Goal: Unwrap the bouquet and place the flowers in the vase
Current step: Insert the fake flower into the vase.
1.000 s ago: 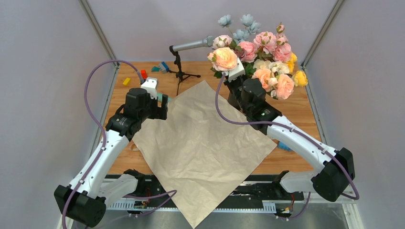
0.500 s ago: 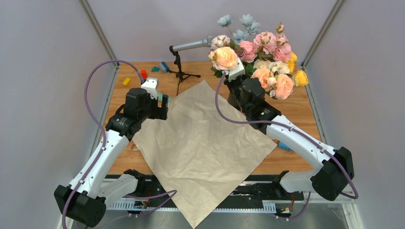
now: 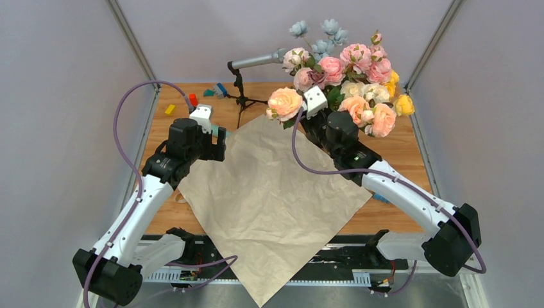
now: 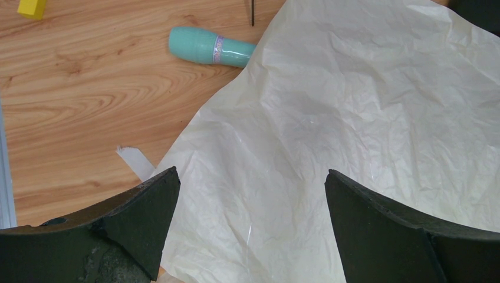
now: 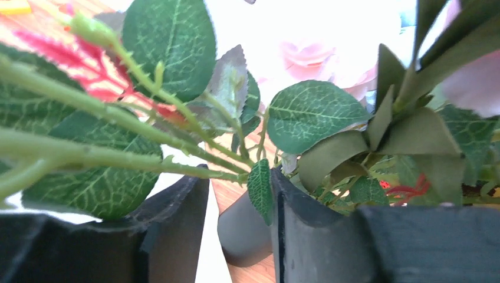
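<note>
The bouquet's beige paper [image 3: 269,192] lies spread flat across the table, with no flowers on it. The flowers [image 3: 349,70] stand bunched at the back right, and one peach rose [image 3: 284,102] leans out to the left. The vase [image 3: 313,130] shows as a dark grey cylinder between my right gripper's fingers in the right wrist view. My right gripper [image 3: 306,115] is among the stems. In the right wrist view its jaws [image 5: 239,177] stand apart, and a green stem [image 5: 118,156] lies over the fingertips, unclamped. My left gripper [image 3: 221,142] hangs open over the paper's left edge [image 4: 250,177].
A microphone [image 3: 256,61] on a black stand [image 3: 242,96] is at the back centre. A teal cylinder [image 4: 209,47], a yellow block [image 3: 170,109], a red block [image 3: 192,99] and blue blocks [image 3: 218,90] lie at the back left. A pale strip [image 4: 135,162] pokes from under the paper.
My right gripper's jaws have parted and the peach rose has dropped down and to the left. My right wrist has shifted slightly. The left arm has not moved.
</note>
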You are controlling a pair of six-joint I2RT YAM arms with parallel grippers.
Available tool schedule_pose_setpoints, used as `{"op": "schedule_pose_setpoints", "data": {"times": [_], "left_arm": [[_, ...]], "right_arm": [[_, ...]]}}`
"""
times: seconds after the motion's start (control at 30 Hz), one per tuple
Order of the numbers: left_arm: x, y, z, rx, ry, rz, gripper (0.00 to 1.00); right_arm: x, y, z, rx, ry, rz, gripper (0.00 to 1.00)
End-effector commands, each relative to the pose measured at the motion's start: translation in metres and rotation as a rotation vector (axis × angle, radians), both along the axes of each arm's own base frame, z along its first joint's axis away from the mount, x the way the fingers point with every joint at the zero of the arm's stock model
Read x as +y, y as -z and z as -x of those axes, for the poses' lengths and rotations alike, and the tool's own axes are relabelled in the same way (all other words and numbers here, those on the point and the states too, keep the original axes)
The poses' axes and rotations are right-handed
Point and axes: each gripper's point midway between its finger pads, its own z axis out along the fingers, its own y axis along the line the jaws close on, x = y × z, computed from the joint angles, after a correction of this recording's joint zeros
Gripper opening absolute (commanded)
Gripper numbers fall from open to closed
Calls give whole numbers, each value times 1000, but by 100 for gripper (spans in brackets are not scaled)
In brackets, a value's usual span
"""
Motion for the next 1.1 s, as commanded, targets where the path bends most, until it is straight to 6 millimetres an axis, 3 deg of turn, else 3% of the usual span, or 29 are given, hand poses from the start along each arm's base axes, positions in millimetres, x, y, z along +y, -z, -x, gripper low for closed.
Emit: {"op": "schedule_pose_setpoints", "data": {"times": [0.0,0.2,0.33,0.53,1.07], "left_arm": [[1,-11,-4,-47,-1,10,100],[2,-11,-5,-46,-5,7,100],[2,-10,-5,-45,-8,4,100],[2,-9,-6,-41,-10,2,100],[7,-13,-5,-62,-33,0,100]], "right_arm": [[6,-4,14,-8,-57,-12,44],[11,4,23,-4,-80,1,53],[12,8,30,0,-94,1,68],[15,13,43,14,-111,6,78],[18,50,84,97,-127,-3,88]]}}
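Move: The vase the stems stand in is just ahead of the right hand: its middle lies some 4 cm farther out, 4 cm to the right and about 19 cm below, with the mouth several centimetres under the fingers. One peach rose hangs about 7 cm left and 1 cm ahead, and a pair of peach roses about 14 cm right and 2 cm back, all slightly above the hand. From the left hand the vase is roughly 33 cm right, 11 cm ahead and 10 cm lower. The stem now standing in the vase is left there as the right hand, its fingers already part-way open, spreads them nearly fully and withdraws from above the vase mouth: back about 7.5 cm towards the robot and down some 5 cm, drifting slightly left. The wrist swings about 10 degrees counter-clockwise and tips down slightly as the fingers come clear of stems and leaves. ##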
